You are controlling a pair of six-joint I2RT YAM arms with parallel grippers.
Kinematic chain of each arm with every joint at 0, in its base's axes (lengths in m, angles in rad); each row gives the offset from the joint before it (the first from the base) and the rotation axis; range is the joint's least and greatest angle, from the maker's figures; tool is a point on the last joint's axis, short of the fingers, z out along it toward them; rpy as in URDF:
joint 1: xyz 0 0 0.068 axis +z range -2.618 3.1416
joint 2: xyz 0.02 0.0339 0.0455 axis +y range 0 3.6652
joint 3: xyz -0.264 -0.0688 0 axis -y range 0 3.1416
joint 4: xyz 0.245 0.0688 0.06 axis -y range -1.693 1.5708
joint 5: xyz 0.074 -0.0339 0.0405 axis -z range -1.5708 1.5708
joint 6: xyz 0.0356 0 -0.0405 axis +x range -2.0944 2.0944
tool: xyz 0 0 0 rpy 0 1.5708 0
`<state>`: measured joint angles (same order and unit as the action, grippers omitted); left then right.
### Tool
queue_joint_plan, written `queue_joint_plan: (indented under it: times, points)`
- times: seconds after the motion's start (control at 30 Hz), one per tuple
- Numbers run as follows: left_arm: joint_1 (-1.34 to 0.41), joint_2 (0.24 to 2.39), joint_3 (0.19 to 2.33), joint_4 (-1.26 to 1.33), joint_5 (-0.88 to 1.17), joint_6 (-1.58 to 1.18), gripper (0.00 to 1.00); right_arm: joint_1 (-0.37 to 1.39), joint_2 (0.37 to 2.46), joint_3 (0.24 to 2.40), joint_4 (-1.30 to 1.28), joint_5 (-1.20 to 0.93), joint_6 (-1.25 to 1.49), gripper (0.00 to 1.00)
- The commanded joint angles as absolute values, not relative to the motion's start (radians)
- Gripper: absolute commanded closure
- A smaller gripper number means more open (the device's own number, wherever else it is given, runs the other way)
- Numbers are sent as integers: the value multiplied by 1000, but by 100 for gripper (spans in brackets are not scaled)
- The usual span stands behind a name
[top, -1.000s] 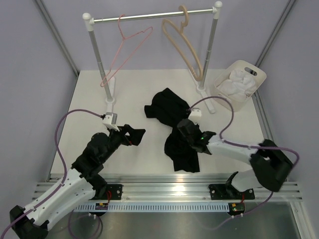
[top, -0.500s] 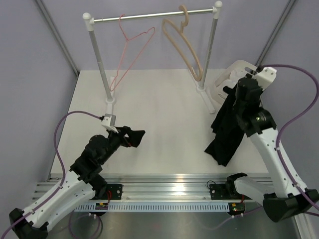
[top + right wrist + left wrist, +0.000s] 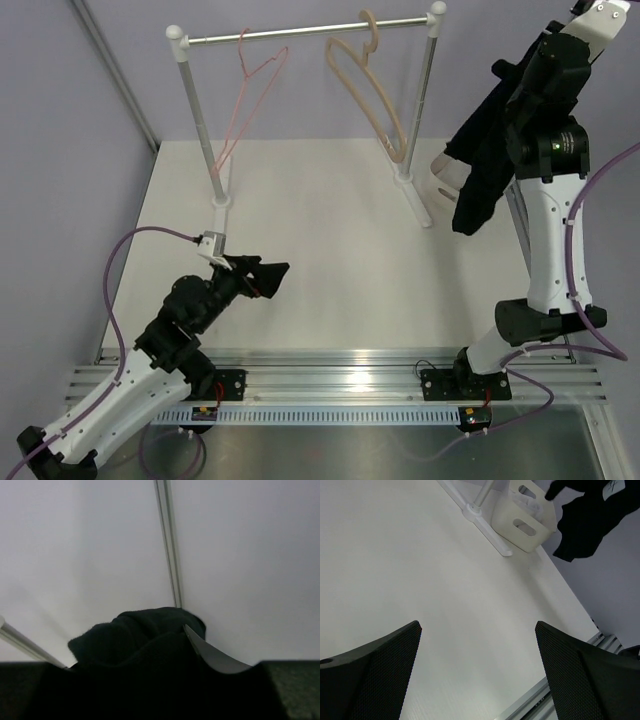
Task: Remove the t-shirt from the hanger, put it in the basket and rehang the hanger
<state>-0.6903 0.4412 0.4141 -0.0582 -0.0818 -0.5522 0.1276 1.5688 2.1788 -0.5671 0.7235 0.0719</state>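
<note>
The black t-shirt (image 3: 482,165) hangs from my right gripper (image 3: 510,75), which is shut on it and raised high at the far right, above the white basket. It fills the bottom of the right wrist view (image 3: 145,665), bunched between the jaws, and shows in the left wrist view (image 3: 592,520). The pink-red wire hanger (image 3: 247,105) hangs bare on the rail (image 3: 300,32), apart from the shirt. My left gripper (image 3: 272,275) is open and empty, low over the table at the near left; its fingers (image 3: 375,675) frame bare tabletop.
A beige wooden hanger (image 3: 372,90) hangs on the same rail to the right. The rack's posts and feet (image 3: 222,195) stand on the table. A white basket (image 3: 522,517) with white cloth sits at the far right, partly behind the shirt.
My right arm has lifted the black t-shirt off the table and swung it up and to the far right. The pink hanger has swung slightly. My left arm has barely moved.
</note>
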Motion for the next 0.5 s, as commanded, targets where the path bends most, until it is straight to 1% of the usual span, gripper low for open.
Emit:
queue_joint_plan:
  times: [0.0,0.1,0.23,0.37,0.47]
  points:
    - [-695,417,399,-20,-93,-575,1,115,1653,2307,-400,787,-121,100]
    - [-695,449,405,-21,-121,-577,1,78,1719,2332,-266,810,-210,100]
    - [-695,477,428,-25,-80,-574,1,31,1825,2401,-180,801,-232,100]
    - [-695,454,413,-23,-68,-586,1,-52,1937,2526,-169,761,-183,100]
    - [-695,431,400,-23,-74,-586,1,-57,1976,2580,-112,701,-178,100]
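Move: The laundry basket with the white cloth lies about 20 cm ahead of the right hand, some 5 cm to its right and roughly 44 cm below. The foot of the rack's right post stands level with the basket but about 25 cm to its left, and the beige hanger hangs some 22 cm ahead and 33 cm left of the right hand. From the left hand the basket is around 39 cm ahead, 62 cm to the right and 14 cm below. Still gripping the black t-shirt, the right hand carries it high towards the basket, about 10 cm forward and 8 to 9 cm to the right, first rising about 3 cm and then sinking back to its starting height. On the way the wrist swings some 15 degrees clockwise and rolls left side down, while the fingers keep their hold. ##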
